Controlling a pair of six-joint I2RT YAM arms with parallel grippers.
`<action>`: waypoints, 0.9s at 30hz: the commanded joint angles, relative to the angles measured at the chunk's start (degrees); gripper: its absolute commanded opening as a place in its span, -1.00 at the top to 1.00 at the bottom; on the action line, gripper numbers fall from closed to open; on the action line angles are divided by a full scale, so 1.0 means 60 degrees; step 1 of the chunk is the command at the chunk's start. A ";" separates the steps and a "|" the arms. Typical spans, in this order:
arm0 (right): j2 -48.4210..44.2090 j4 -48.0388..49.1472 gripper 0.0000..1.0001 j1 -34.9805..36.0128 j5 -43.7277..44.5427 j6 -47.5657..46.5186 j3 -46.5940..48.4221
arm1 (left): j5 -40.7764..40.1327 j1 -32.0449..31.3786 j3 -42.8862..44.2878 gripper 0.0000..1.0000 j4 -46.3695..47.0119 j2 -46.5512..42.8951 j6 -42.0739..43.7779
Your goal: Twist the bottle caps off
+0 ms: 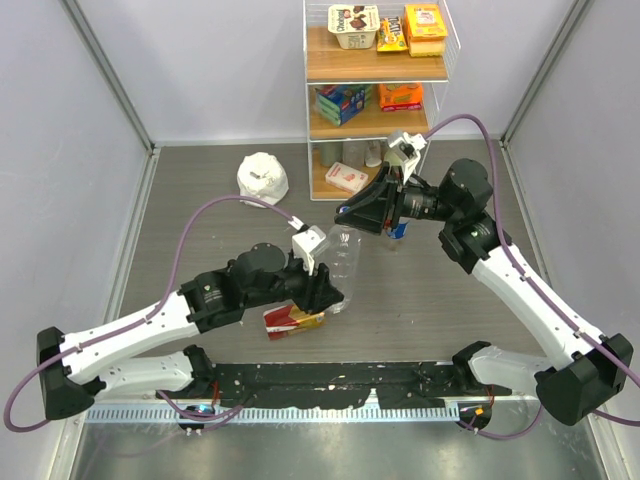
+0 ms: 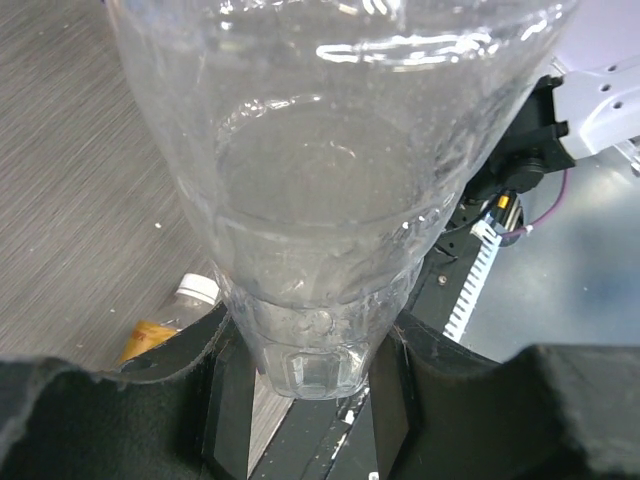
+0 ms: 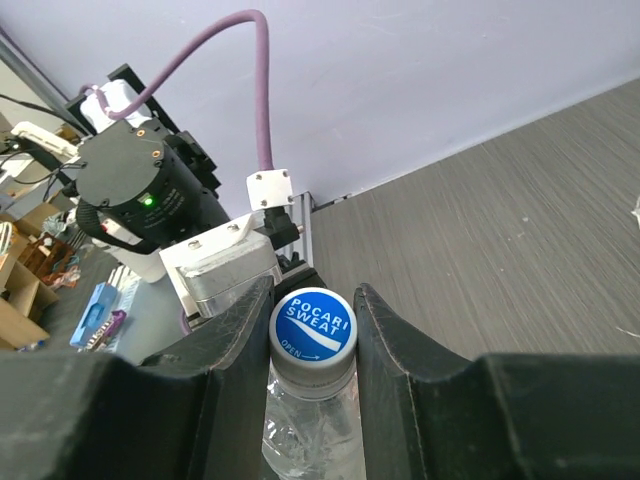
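Observation:
A clear bottle (image 1: 343, 262) stands upright over the middle of the table. My left gripper (image 1: 328, 290) is shut on its lower end, and the left wrist view shows the base (image 2: 305, 340) pinched between the two black fingers. My right gripper (image 3: 312, 300) is shut on the bottle's blue cap (image 3: 313, 322), printed POCARI SWEAT, one finger pressing each side. From above, that gripper (image 1: 348, 214) hides the cap. An amber bottle (image 1: 295, 320) with a red-and-gold label lies on the table under my left arm, its white cap (image 2: 198, 289) on.
A white lumpy bag (image 1: 263, 178) sits at the back left. A wire shelf (image 1: 375, 90) with snack boxes stands at the back centre. Something small and blue (image 1: 398, 230) shows just below my right wrist. Grey walls enclose the table.

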 commanded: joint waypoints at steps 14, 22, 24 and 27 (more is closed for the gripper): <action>-0.0530 0.0979 -0.63 -0.0138 0.0901 0.1375 0.0350 | -0.0028 0.0079 -0.0114 1.00 0.0723 -0.0087 -0.0078; -0.0691 -0.0543 -1.00 -0.0138 0.3126 0.1055 0.0936 | -0.0409 0.0079 -0.0129 1.00 0.0562 -0.0043 -0.0107; -0.0589 -0.1712 -1.00 -0.0138 0.4061 0.0878 0.1345 | -0.0993 0.0094 -0.0041 1.00 0.0328 0.0030 -0.0165; -0.0210 -0.3062 -1.00 -0.0124 0.5031 0.0833 0.1858 | -0.1784 0.0079 0.0237 1.00 -0.0242 0.0307 -0.0268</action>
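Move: The right hand already has the blue-topped cap of the clear bottle between its pads, so the cap is level with its hand point. The label bottle stands about 13 cm ahead and 13 cm to its right, some 28 cm lower; the lying red bottle is roughly 5 cm back and 10 cm to its left, 36 cm down. From the left hand, which grips the clear bottle low down, the cap lies about 7 cm ahead, 1 cm right and 15 cm up. The right fingers, gripping the cap and nearly still at first, open wide and let go of it. The hand then draws away upward and forward, about 4 cm each way, drifting a little right while it swings some 20 degrees clockwise. The left hand keeps its hold low on the clear bottle and stays almost in place. ##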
